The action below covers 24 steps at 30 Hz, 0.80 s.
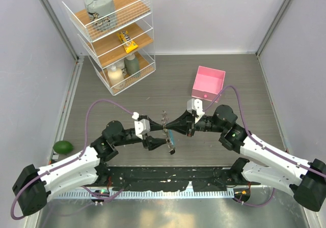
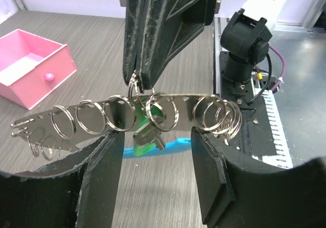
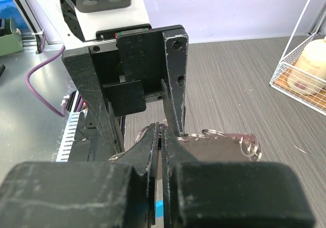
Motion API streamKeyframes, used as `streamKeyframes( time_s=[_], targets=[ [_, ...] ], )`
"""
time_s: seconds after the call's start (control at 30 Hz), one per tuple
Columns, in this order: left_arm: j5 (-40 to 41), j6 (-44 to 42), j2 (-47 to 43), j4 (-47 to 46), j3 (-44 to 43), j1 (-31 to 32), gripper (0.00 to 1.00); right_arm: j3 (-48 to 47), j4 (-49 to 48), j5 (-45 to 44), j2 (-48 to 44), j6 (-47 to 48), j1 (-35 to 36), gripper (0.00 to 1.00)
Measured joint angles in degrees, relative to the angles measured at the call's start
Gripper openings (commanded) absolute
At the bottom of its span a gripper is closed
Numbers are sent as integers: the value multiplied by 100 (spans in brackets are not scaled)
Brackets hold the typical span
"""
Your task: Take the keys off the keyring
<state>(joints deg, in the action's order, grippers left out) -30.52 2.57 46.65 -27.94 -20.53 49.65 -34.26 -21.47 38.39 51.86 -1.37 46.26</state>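
Observation:
The keyring (image 2: 122, 111) is a flat silver bar strung with several split rings, and it hangs in the air above the table. A key (image 2: 145, 139) with a green head dangles under its middle, beside a curved blue strip (image 2: 175, 147). My right gripper (image 3: 162, 131) comes from the far side and is shut on one ring at the bar's upper edge. My left gripper (image 2: 158, 142) is open, a finger on each side of the key, just short of the bar. In the top view both grippers meet at the keyring (image 1: 164, 118) near the table's middle.
A pink square box (image 1: 208, 83) stands open behind the right arm. A white wire rack (image 1: 114, 34) with bottles and packets fills the back left corner. A green lime-like object (image 1: 63, 146) lies at the left edge. Walls close in both sides.

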Motion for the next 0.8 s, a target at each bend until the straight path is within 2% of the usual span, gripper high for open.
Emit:
streamKeyframes(
  time_s=[0.07,0.13,0.43,0.63,0.8],
  targets=[
    [-63,28,0,-28,0,11,55,2,-2,7,15,0,0,5],
    [-109,46,-7,-57,0,15,48,2,2,7,20,0,0,5],
    [-103,109,-55,-24,-28,22,1,0,0,39,26,-4,0,5],
    [-11,83,-114,262,-162,22,0,0,-7,55,11,0,0,5],
    [203,-31,-501,748,-199,24,0,2,52,55,-96,9,0,5]
  ],
)
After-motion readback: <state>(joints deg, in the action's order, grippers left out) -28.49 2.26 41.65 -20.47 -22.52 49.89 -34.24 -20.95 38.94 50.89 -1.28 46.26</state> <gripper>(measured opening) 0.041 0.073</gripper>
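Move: The green key piece hanging from the keyring lies between the left hand's open fingers, about 1 cm to the hand point's right, level with it fore and aft and in height. From the right hand, whose shut fingers already hold the keyring, that piece is about 1 cm to the left and 2 cm below, with 0 cm forward offset. From the left hand, the blue band hangs about 2 cm back, 3 cm right and 5 cm lower; the keyring's black end is some 8 cm back, 3 cm right and 3 cm below. Easing back only about half a centimetre and slightly up, the left hand closes from a bit over half open to nearly shut, pinching the green key piece just beneath the right fingertips. With its fingers shut, it then begins to draw left and up, roughly 1 cm left, away from the right hand. The right hand stays put and keeps its pinch on the keyring. ##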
